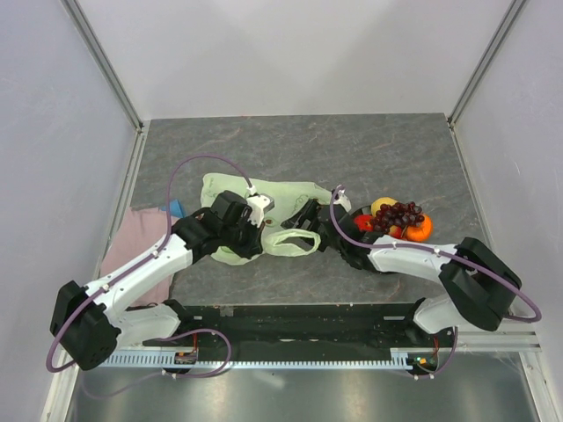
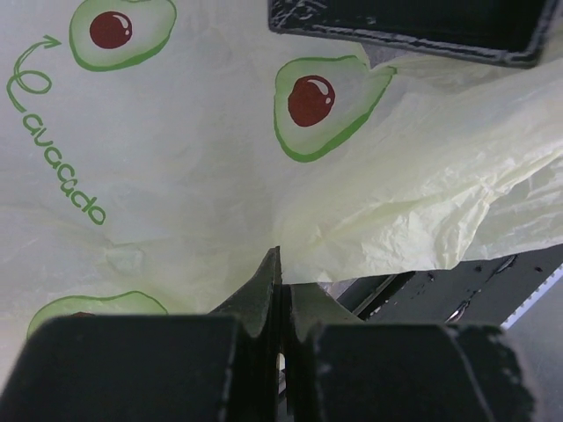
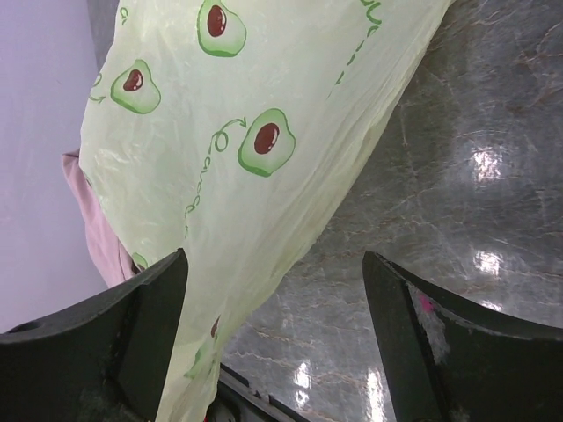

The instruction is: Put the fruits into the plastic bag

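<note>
The plastic bag lies crumpled mid-table, pale yellow-green with avocado prints. My left gripper is shut at the bag's near edge. In the left wrist view its fingertips pinch together right where the film's edge ends. My right gripper stands open over the right part of the bag. In its wrist view the bag drapes past the left finger, with bare table in the gap. The fruits sit right of it: grape bunch, orange, lemon, red apple.
A pink cloth lies at the table's left edge and also shows behind the bag as the pink cloth. A small blue thing sits beside it. White walls enclose the grey marbled table on three sides.
</note>
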{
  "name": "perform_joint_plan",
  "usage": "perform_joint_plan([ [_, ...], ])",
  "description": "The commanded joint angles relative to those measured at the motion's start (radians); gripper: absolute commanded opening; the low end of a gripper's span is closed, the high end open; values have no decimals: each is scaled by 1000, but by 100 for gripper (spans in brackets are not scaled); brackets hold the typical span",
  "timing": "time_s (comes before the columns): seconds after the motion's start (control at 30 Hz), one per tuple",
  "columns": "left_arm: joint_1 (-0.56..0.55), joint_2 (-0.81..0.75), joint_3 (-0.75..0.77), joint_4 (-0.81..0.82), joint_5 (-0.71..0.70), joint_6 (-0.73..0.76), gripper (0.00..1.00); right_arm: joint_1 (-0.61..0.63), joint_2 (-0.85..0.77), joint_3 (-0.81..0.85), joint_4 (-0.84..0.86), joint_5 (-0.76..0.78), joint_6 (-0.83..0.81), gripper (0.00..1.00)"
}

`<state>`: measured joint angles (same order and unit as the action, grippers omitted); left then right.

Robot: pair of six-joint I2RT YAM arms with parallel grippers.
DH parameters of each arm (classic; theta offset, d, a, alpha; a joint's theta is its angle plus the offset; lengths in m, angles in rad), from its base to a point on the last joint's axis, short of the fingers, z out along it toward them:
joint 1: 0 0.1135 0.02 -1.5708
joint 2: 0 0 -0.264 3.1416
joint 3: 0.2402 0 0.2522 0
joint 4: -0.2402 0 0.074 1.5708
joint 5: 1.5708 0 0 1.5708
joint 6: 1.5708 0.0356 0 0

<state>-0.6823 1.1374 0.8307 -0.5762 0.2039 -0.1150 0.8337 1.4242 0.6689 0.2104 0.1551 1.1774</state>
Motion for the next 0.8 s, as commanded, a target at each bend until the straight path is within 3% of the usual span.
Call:
perform_joint_plan([
  [0.0,-6,-50,-5,47,35,-26,1,1,48,-14,116,-19,62,86],
  [0.4,-13,-102,-25,104,157,-22,2,-4,99,-25,178,24,93,72],
  [0.5,-14,-110,-28,113,181,-20,2,-24,62,-26,143,72,58,54],
  [0.53,-16,-111,-30,113,201,-20,2,-28,47,-25,115,87,44,39],
  [0.57,-16,-113,-27,118,210,-18,3,-34,33,-19,92,109,28,32],
  [0.6,-17,-116,-28,121,222,-18,21,-36,-3,4,64,151,-25,27],
  [0.67,-17,-126,-24,131,259,-15,42,-35,-34,38,-12,185,-105,16],
  [0.7,-17,-145,-24,148,270,-14,60,-33,-62,72,-29,195,-180,13],
  [0.77,-16,-169,-16,165,288,-2,68,-24,-88,96,-57,221,-255,3],
])
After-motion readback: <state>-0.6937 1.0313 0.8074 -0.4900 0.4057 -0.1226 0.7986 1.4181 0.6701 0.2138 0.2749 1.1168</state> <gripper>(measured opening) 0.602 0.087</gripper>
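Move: The side edge of the plastic bag that I am about to grip lies just beyond my open right fingers, about 1 cm ahead, 1 cm left and 3 cm below. The red fruit on the plate is about 15 cm to that hand's right, level with it and 6 cm down; the dark grapes are some 24 cm right and 2 cm ahead, equally low. From my left hand, already pinching the bag's near part, that side edge lies roughly 7 cm ahead, 13 cm right and 3 cm below. I sink my right hand about 2 cm onto the bag's side edge, easing left, then shut its wide-open fingers on the plastic as I swing back some 4 cm to the right, towards the plate, also going forward and lifting. Meanwhile my left hand rises about 4 cm, drifting right and back with a tilt of some 15 degrees, and near the end opens to let go of the bag's near part. ##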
